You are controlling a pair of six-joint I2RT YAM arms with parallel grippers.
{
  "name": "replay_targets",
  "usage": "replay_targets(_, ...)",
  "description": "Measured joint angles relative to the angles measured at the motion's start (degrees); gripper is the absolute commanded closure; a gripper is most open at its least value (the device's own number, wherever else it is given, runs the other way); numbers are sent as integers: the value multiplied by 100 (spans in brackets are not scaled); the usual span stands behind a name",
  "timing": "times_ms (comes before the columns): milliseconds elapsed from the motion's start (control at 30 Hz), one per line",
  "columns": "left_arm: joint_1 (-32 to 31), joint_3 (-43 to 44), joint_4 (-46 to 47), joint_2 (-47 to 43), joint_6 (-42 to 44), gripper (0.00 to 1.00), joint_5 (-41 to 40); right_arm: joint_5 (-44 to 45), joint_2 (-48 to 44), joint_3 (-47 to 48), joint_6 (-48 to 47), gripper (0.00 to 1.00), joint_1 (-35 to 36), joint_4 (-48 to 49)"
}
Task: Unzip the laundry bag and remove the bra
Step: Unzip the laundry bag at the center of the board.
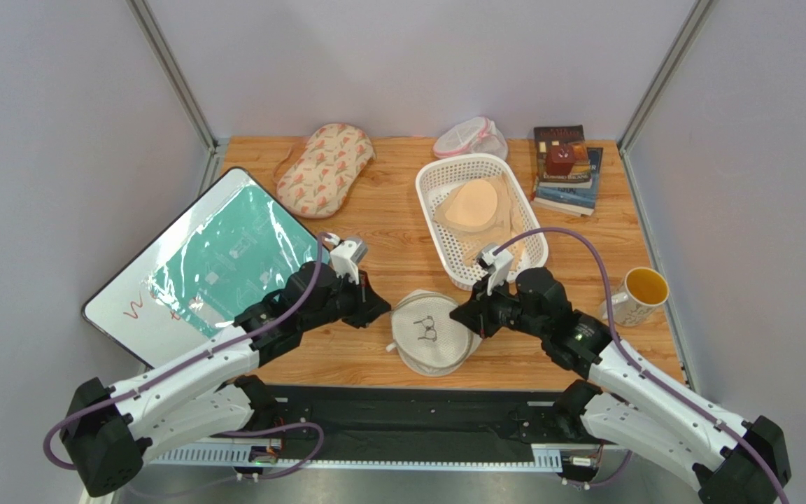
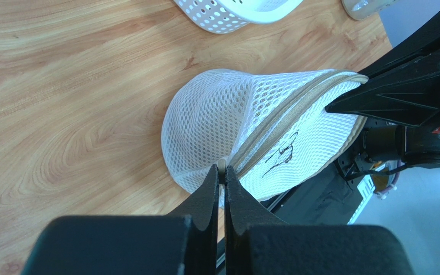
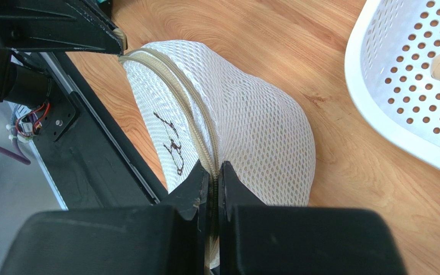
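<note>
The laundry bag (image 1: 436, 332), a round cream-white mesh dome with a black bra icon, lies at the table's near edge between both arms. My left gripper (image 1: 384, 312) is shut at the bag's left rim. In the left wrist view its tips (image 2: 221, 169) pinch a small cream tab at the end of the tan zipper on the bag (image 2: 228, 114). My right gripper (image 1: 458, 315) is shut at the right rim. Its tips (image 3: 213, 166) clamp the zipper seam of the bag (image 3: 257, 120). The zipper looks closed along its visible length. No bra can be seen in the bag.
A white perforated basket (image 1: 430, 181) behind the bag holds a pale peach bra (image 1: 472, 205). An oval patterned bag (image 1: 323, 168), a small pink-trimmed mesh bag (image 1: 468, 137) and stacked books (image 1: 565, 168) sit at the back. A mug (image 1: 644, 294) stands right, a whiteboard (image 1: 208, 263) left.
</note>
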Motion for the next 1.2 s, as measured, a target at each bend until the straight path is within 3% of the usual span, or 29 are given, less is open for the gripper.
replay_targets(567, 0, -404, 435, -94, -164, 100, -15, 262, -107, -68, 782, 100, 31, 55)
replay_targets(600, 0, -404, 435, -94, -162, 93, -15, 275, -76, -68, 813, 100, 31, 61)
replay_targets(633, 0, -404, 433, -94, -157, 65, -15, 278, -61, -68, 841, 100, 31, 72)
replay_targets(700, 0, -402, 417, -83, -90, 38, -17, 280, -39, -68, 892, 100, 31, 111)
replay_targets(733, 7, -398, 299, -79, -39, 17, -24, 365, -26, -68, 931, 100, 20, 146)
replay_targets(833, 24, -391, -55, -61, 101, 11, -63, 551, 44, -68, 1021, 100, -46, 205)
replay_targets(967, -72, -280, -247, -162, 280, 10, -72, 699, 221, -66, 1178, 100, -52, 238)
replay_targets(1067, -437, -254, -39, -251, 372, 8, -63, 817, 354, -59, 1322, 70, -52, 236)
replay_targets(1133, -846, -245, 208, -92, 409, 7, -98, 903, 466, -37, 1421, 29, -52, 234)
replay_targets(1200, -1220, -192, 426, 254, 444, 7, -131, 970, 551, -17, 1532, 12, -52, 210)
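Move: The laundry bag, pinched at its zip by both hands, has its middle about 6 cm right and 3 cm back of the left hand, and about 4 cm left and 2 cm back of the right hand, some 5 cm lower than both. The basket's middle lies about 17 cm ahead and 5 cm right of the right hand. The whiteboard's middle is roughly 30 cm left and 7 cm ahead of the left hand. The bag's zip end is let go as the left hand, after sinking slightly, opens wide; this hand dips, lifts a little, then swings back and right about 6 cm towards the bag's near left rim. The right hand keeps its pinch on the zip band while carrying it some 3 cm forward and down, turning clockwise about 15 degrees, and only then opens past half. ##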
